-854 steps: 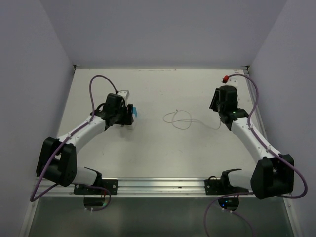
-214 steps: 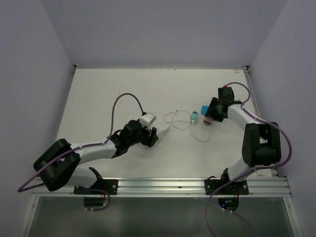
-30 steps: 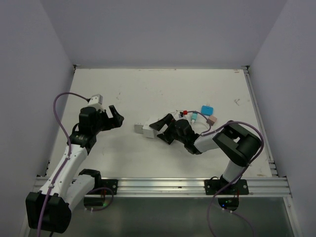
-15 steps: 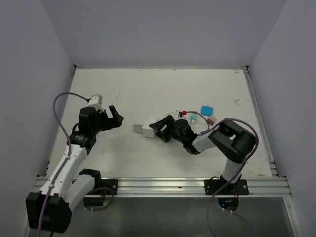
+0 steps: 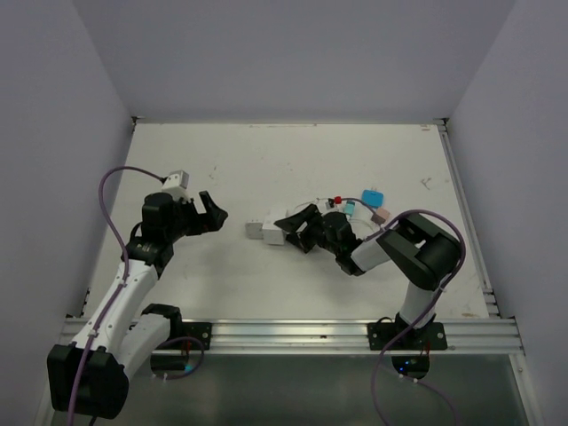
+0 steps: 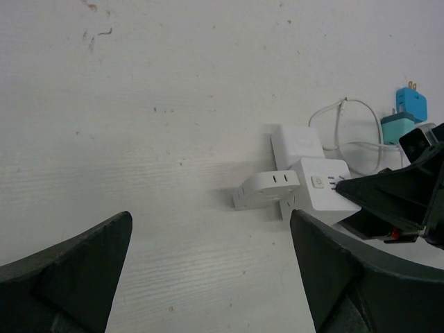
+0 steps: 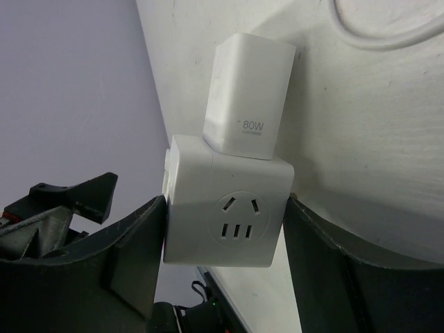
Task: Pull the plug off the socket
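The socket (image 7: 225, 211) is a white cube lying on the table, also visible from above (image 5: 276, 233) and in the left wrist view (image 6: 322, 191). My right gripper (image 7: 225, 232) is shut on it, one black finger pressed to each side. A flat white plug (image 7: 246, 97) marked 80W is seated in the cube's far face. A small rounded white piece (image 6: 267, 189) sits against the face toward my left arm; I cannot tell if it is plugged in. My left gripper (image 5: 209, 216) hangs open a short way to the left, holding nothing.
Behind the right gripper lie a looped white cable (image 6: 340, 121), a teal adapter (image 5: 373, 196), a small pinkish block (image 5: 383, 215) and a small red piece (image 5: 335, 201). Grey walls enclose the table on three sides.
My right gripper has closed onto the socket and nudged it slightly to the right. The left gripper has edged a little toward it, still open.
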You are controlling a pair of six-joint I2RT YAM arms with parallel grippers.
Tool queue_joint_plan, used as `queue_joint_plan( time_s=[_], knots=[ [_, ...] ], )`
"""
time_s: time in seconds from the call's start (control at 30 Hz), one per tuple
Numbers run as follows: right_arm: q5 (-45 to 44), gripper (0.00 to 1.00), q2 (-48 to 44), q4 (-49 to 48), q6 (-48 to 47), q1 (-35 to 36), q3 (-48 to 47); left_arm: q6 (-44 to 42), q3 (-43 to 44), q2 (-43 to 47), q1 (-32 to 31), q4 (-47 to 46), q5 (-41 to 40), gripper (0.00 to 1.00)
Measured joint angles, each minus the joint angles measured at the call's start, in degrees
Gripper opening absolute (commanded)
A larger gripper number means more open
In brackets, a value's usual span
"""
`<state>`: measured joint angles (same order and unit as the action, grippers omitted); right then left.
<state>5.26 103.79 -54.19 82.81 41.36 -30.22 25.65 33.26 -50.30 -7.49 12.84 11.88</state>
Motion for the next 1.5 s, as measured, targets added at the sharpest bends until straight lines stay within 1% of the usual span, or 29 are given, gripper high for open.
queue_joint_plan(
  time_s=[0.13, 0.33, 0.47, 0.6, 0.67, 0.77, 0.9, 1.0, 1.1, 1.23, 1.27, 1.4, 1.47, 1.5],
  knots=[
    [4.46, 0.0, -1.16, 1.68, -1.44, -3.82, 0.04, -1.25, -0.76, -0.07, 0.04, -1.88, 4.35, 0.99],
    [14.64, 0.0, -1.6, 2.73, -2.62, -9.77, -0.02, -2.75, -2.23, 0.09, 0.04, -6.47, 13.51, 0.98],
    [21.88, 0.0, -1.49, 2.45, -2.73, -11.85, -0.81, -3.45, -2.86, 0.42, -0.11, -9.22, 18.49, 0.96],
    [29.29, 0.0, -1.42, 1.55, -2.8, -13.25, -2.49, -4.42, -3.17, 0.87, -3.17, -11.19, 20.02, 0.95],
    [32.7, 0.0, -1.42, 1.44, -3.17, -14.1, -3.39, -5.18, -3.17, 1.22, -6.43, -11.89, 19.63, 0.95],
    [36.63, 0.0, -1.64, 1.95, -4.35, -15.45, -4.39, -5.99, -3.17, 1.64, -10.56, -12.31, 19.39, 0.91],
    [40.54, 0.0, -4.85, 5.77, -7.26, -17.44, -4.72, -6.88, -3.17, 1.68, -12.17, -13.09, 19.02, 0.87],
    [42.49, 0.0, -9.07, 10.1, -10.23, -18.78, -4.96, -7.23, -3.17, 1.64, -13.97, -13.86, 17.9, 0.86],
    [43.6, 0.0, -13.29, 16.22, -14.62, -19.71, -6.4, -7.56, -3.15, 0.79, -18.01, -14.91, 14.88, 0.85],
    [44.11, 0.0, -15.32, 20.33, -17.7, -20.22, -7.5, -8.94, -3.15, -1.73, -24.96, -15.67, 8.87, 0.84],
    [44.3, 0.0, -15.65, 20.94, -18.21, -20.37, -7.5, -9.29, -3.15, -2.27, -26.29, -16.02, 7.72, 0.8],
    [45.18, 0.0, -16.22, 23.23, -19.15, -21.09, -7.48, -10.8, -3.17, -4.26, -29.68, -19.41, 3.52, 0.77],
    [45.18, 0.0, -16.85, 24.28, -19.52, -21.24, -7.39, -11.54, -3.26, -5.95, -31.34, -21.66, 1.27, 0.73],
    [45.18, 0.0, -17.11, 24.5, -19.63, -21.31, -7.32, -11.8, -3.41, -6.84, -32.46, -22.82, 0.33, 0.73]
  ],
)
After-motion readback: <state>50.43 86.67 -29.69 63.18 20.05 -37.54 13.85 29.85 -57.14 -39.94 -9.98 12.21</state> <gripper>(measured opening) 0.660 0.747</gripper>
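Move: The plug is still in the side of the socket facing my open left hand: about 12 cm to that hand's right, 1 cm ahead and 10 cm below. From my left hand the socket is 17 cm to the right, 1 cm ahead and 10 cm down, with the 80W charger some 5 cm farther out. My right hand already grips the socket; the plug is level ahead, some 8 cm to its left and about 1 cm lower. Keeping my grip on the socket, I slide my right hand rightward, then raise it about 9 cm, swinging it some 25 degrees counter-clockwise so the plug faces my left hand. My left hand sweeps about 16 cm right and 5 cm back towards the plug, rising then sinking again, turning clockwise and narrowing its fingers by about a quarter, without closing on the plug. ##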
